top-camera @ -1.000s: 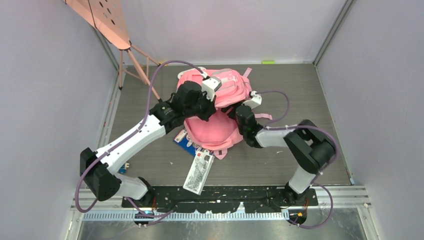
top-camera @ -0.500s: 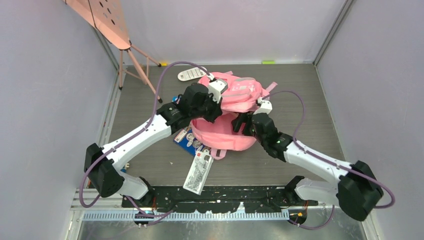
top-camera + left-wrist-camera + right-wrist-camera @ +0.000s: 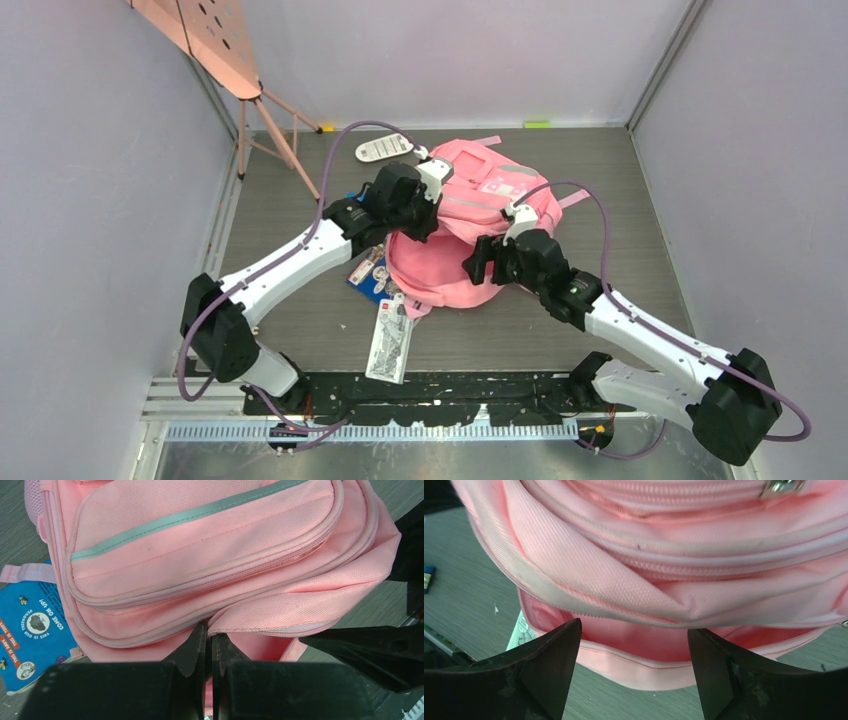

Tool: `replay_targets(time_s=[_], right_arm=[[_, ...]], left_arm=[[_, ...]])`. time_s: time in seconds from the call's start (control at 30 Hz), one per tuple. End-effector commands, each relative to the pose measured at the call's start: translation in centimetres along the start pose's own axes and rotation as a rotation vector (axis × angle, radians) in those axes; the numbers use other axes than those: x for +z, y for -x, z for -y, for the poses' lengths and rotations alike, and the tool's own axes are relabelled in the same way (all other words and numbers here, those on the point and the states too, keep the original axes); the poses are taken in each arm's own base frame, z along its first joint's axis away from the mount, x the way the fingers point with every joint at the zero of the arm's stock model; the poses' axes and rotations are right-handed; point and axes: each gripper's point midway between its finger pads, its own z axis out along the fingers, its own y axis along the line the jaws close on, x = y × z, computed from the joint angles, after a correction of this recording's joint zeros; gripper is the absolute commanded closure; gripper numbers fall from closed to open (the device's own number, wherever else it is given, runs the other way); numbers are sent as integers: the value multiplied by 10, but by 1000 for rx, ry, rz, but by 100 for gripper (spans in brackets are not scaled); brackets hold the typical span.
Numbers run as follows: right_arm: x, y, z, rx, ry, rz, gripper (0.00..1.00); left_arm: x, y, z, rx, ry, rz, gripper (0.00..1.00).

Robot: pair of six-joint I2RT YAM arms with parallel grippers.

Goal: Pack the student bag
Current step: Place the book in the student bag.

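Observation:
The student bag (image 3: 490, 190) is a big pink backpack lying mid-table, its main zip mouth gaping toward the arms. My left gripper (image 3: 430, 218) is shut on the upper lip of that mouth and holds it raised; in the left wrist view the fingers (image 3: 199, 642) pinch the pink edge under the grey-striped front pocket (image 3: 200, 540). My right gripper (image 3: 480, 268) is open at the near side of the bag. In the right wrist view its gripper (image 3: 634, 630) frames the pink lining (image 3: 649, 642) of the open mouth, with nothing between the fingers.
A blue booklet (image 3: 366, 280) pokes out from under the bag's left side, also visible in the left wrist view (image 3: 30, 630). A white patterned flat pack (image 3: 392, 342) lies near the arm bases. A white oblong object (image 3: 380, 150) lies left of the bag's back end. A pink stand (image 3: 262, 100) leans at the back left.
The bag has shifted right, uncovering the white oblong object. My right arm has stretched out and swung round to the bag's near edge, its jaws widening.

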Motion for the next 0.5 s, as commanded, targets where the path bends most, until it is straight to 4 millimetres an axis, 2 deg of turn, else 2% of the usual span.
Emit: replay_targets(time_s=[0.0,0.17,0.37,0.47], right_arm=[[0,18,-2,0,-26,24,16],[-12,34,35,-10,-260,47,15],[-32,55,41,-67,-314,83,12],[-36,62,42,-63,-324,107,12]], left_arm=[[0,39,-4,-17,2,103,100],[12,35,-2,-32,-11,76,100],[32,38,2,-86,-29,65,100],[49,45,9,-143,-61,93,100]])
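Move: Left of the right hand by some 5 cm, about level with it and 8 cm below, lies the middle of the student bag's open mouth; from the left hand, already pinching the upper rim, it is roughly 5 cm back, 5 cm right and 12 cm down. On the table about 18 cm below the left hand, the cartoon book is about 12 cm left and 8 cm back, the blue book 9 cm left and 4 cm ahead. Backing off from the middle of the bag's mouth, the right hand dips about a centimetre, then swings right some 5 cm while rising and easing a little forward, wide open, turning clockwise by roughly 10 degrees with its left side tipping down. The left keeps its pinch on the upper rim and draws it about 3 cm right, down and forward. ##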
